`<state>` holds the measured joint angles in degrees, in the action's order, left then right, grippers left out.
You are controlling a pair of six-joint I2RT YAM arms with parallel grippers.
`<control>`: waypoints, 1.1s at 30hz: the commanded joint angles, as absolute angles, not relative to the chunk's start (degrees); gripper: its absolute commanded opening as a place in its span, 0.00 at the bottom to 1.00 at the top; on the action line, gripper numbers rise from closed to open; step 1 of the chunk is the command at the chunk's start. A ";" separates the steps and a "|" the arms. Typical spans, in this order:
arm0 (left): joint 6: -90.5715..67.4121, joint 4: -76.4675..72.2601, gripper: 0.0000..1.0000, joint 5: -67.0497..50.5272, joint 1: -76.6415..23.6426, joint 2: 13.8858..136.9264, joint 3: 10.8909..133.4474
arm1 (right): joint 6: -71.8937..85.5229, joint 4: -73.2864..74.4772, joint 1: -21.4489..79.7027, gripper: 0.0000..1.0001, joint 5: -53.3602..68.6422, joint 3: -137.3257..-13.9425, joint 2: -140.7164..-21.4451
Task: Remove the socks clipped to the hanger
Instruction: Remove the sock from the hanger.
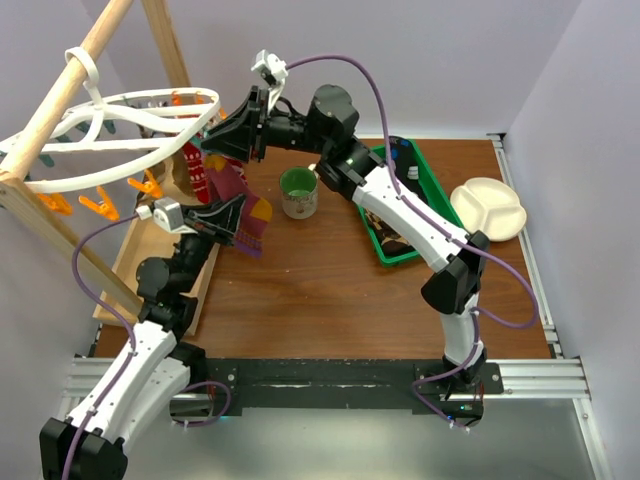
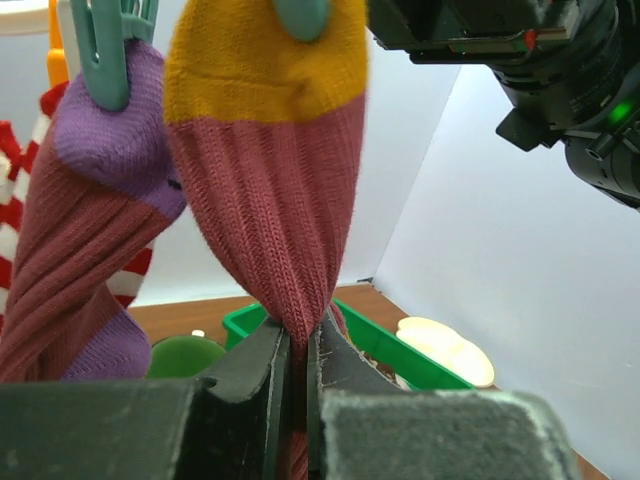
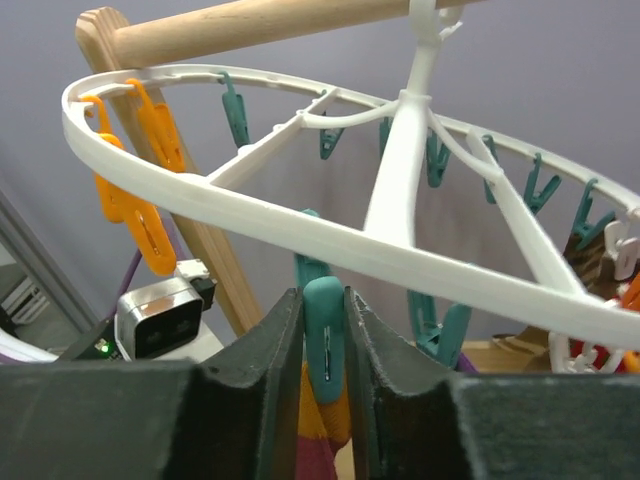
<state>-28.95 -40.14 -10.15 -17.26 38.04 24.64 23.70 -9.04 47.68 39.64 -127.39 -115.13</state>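
The white oval hanger (image 1: 130, 140) hangs from the wooden pole, with orange and teal clips under its rim (image 3: 380, 250). A maroon sock with a yellow toe (image 2: 265, 200) hangs from a teal clip (image 3: 325, 335). My left gripper (image 2: 303, 345) is shut on the lower part of this sock, below the hanger (image 1: 245, 225). My right gripper (image 3: 324, 310) is shut on the teal clip that holds the yellow toe (image 3: 318, 415). A maroon-and-purple sock (image 2: 90, 230) hangs to the left on another teal clip. A red-and-white striped sock (image 2: 20, 170) shows behind it.
A wooden pole frame (image 1: 60, 100) carries the hanger at the left. A green cup (image 1: 298, 190) stands mid-table, with a green bin (image 1: 400, 200) to its right and a white divided plate (image 1: 488, 208) further right. Walls close in on both sides.
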 commanded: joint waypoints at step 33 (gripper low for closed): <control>-32.17 -15.83 0.00 -11.60 -17.05 31.20 31.90 | 30.57 -24.49 38.58 0.67 54.19 -117.32 -112.04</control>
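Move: The right hand has the yellow-toed sock's teal clip between its fingers, right at its hand point. The next teal clip, holding the purple-toed sock, sits about 5 cm farther ahead and 4 cm to its left, about level; the nearest orange clip is some 8 cm back and 10 cm left, also about level. The left hand pinches that yellow-toed sock, the clip about 14 cm above it, 3 cm ahead and 1 cm left. The right fingers let go of the teal clip, spreading wide, and the hand comes away, about 6 cm forward with some 4 cm to the right and 4 cm down, swinging clockwise by about 25 degrees and then partly back. The left hand keeps its pinch on the hanging sock and eases down about 2.5 cm, fingertips tipping some 10 degrees lower. ##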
